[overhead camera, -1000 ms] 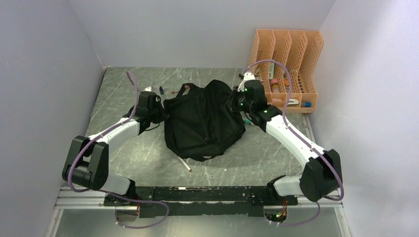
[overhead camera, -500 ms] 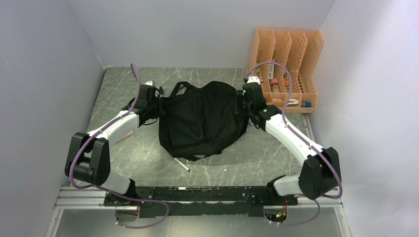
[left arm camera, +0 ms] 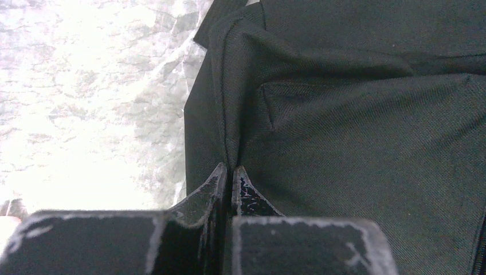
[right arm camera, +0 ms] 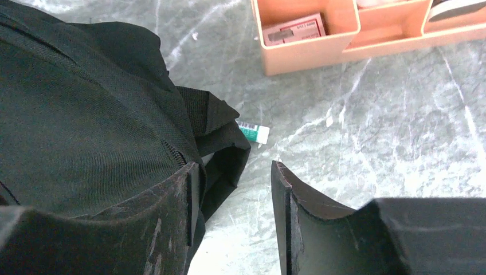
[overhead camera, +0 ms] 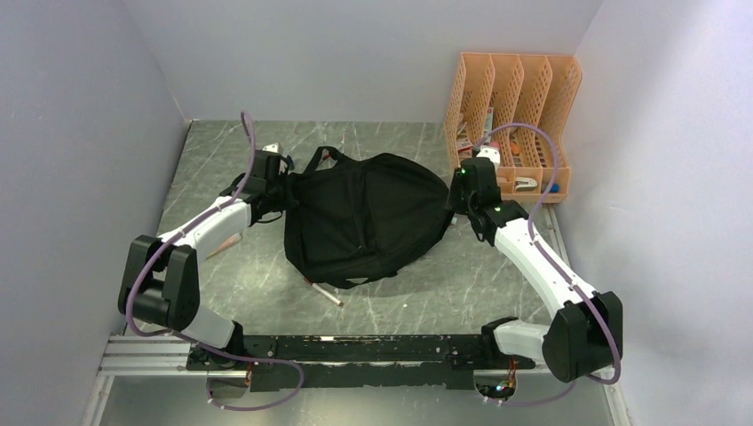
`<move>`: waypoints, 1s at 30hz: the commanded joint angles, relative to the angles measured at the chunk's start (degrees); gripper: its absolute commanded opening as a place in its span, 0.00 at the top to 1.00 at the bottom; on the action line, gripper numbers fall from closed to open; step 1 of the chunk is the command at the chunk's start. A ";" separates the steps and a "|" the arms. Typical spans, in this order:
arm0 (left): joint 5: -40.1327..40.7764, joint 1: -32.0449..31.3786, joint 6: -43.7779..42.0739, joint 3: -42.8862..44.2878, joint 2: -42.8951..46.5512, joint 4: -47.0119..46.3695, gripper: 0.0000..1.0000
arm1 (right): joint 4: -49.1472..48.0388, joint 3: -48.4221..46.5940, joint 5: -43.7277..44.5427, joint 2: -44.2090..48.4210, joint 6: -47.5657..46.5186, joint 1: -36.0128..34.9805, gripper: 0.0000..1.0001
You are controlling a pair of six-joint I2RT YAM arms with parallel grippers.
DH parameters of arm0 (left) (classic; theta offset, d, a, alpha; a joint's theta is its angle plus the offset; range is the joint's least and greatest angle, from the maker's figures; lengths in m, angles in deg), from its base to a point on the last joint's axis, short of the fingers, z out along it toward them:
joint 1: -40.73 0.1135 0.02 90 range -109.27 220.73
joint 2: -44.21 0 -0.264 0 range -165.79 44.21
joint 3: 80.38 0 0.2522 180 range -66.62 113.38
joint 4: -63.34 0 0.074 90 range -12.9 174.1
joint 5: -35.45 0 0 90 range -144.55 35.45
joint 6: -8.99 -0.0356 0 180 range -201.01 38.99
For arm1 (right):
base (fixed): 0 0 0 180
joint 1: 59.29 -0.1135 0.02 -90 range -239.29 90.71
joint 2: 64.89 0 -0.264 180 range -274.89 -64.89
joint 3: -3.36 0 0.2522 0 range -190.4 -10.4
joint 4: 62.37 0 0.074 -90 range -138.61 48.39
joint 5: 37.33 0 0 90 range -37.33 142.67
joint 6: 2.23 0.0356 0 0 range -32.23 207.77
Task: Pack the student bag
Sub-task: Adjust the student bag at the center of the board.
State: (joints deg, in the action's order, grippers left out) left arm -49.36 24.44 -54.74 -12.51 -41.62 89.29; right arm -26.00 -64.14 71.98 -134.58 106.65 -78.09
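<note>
The student bag (overhead camera: 364, 217), a large black fabric backpack, lies flat in the middle of the table. My left gripper (overhead camera: 286, 191) is at its left edge. In the left wrist view the left gripper (left arm camera: 230, 169) is shut on a raised fold of the bag's fabric (left arm camera: 344, 126). My right gripper (overhead camera: 453, 200) is at the bag's right edge. In the right wrist view the right gripper (right arm camera: 235, 166) stands open. Its left finger (right arm camera: 172, 212) lies against the bag's side (right arm camera: 74, 114) by a zip. A black strap end (right arm camera: 220, 123) reaches into the gap, unheld.
An orange slotted file organiser (overhead camera: 515, 98) stands at the back right, with a pink box (right arm camera: 292, 30) in one compartment. A small green-and-white item (right arm camera: 253, 132) lies on the table beside the strap. A pencil-like stick (overhead camera: 327, 295) pokes out under the bag's near edge.
My right gripper has opened, let go of the bag and drawn back to the right. The bag has spread flatter. The left gripper keeps its hold and shifted slightly back.
</note>
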 commanded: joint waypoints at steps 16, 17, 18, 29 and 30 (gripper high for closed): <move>-2.20 1.35 -1.74 2.05 -0.57 -2.52 0.95 | -21.52 8.84 -16.31 12.77 2.76 6.50 0.51; -2.26 1.35 -1.67 2.01 -0.53 -2.53 0.95 | -20.79 9.57 -9.19 13.92 4.61 6.49 0.51; -2.29 1.35 -1.65 2.05 -0.56 -2.50 0.95 | -18.73 10.03 -1.13 14.37 7.10 6.68 0.53; -3.67 1.35 -1.39 1.86 -0.75 -2.87 0.95 | -10.45 9.99 -3.73 -2.68 9.00 14.61 0.51; -3.76 1.35 -1.39 1.88 -0.75 -2.95 0.95 | -11.32 10.33 -4.56 -3.42 8.99 15.01 0.51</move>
State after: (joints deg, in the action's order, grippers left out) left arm -52.42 24.72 -55.31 -11.90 -42.18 88.94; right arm -37.35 -55.13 70.36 -135.06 114.98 -64.81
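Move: The student bag's right edge lies about 2 cm left of the right gripper, level with it in reach and some 5 cm lower; the bag's middle is roughly 23 cm to the gripper's left. The green glue stick sits about 6 cm ahead and 1 cm right, the peach tray around 20 cm ahead and 16 cm right. The left gripper already holds the bag's left edge; the right edge is about 42 cm to its right. Keep the left gripper pinched on the bag's left edge, nearly still. Dip the right gripper some 3 cm, lift it about 11 cm beside the bag's right edge with fingers tilting up, then carry it right, away from the bag, and lower it about 11 cm, levelling the tilt and turning clockwise some 15 degrees, fingers staying half open. ##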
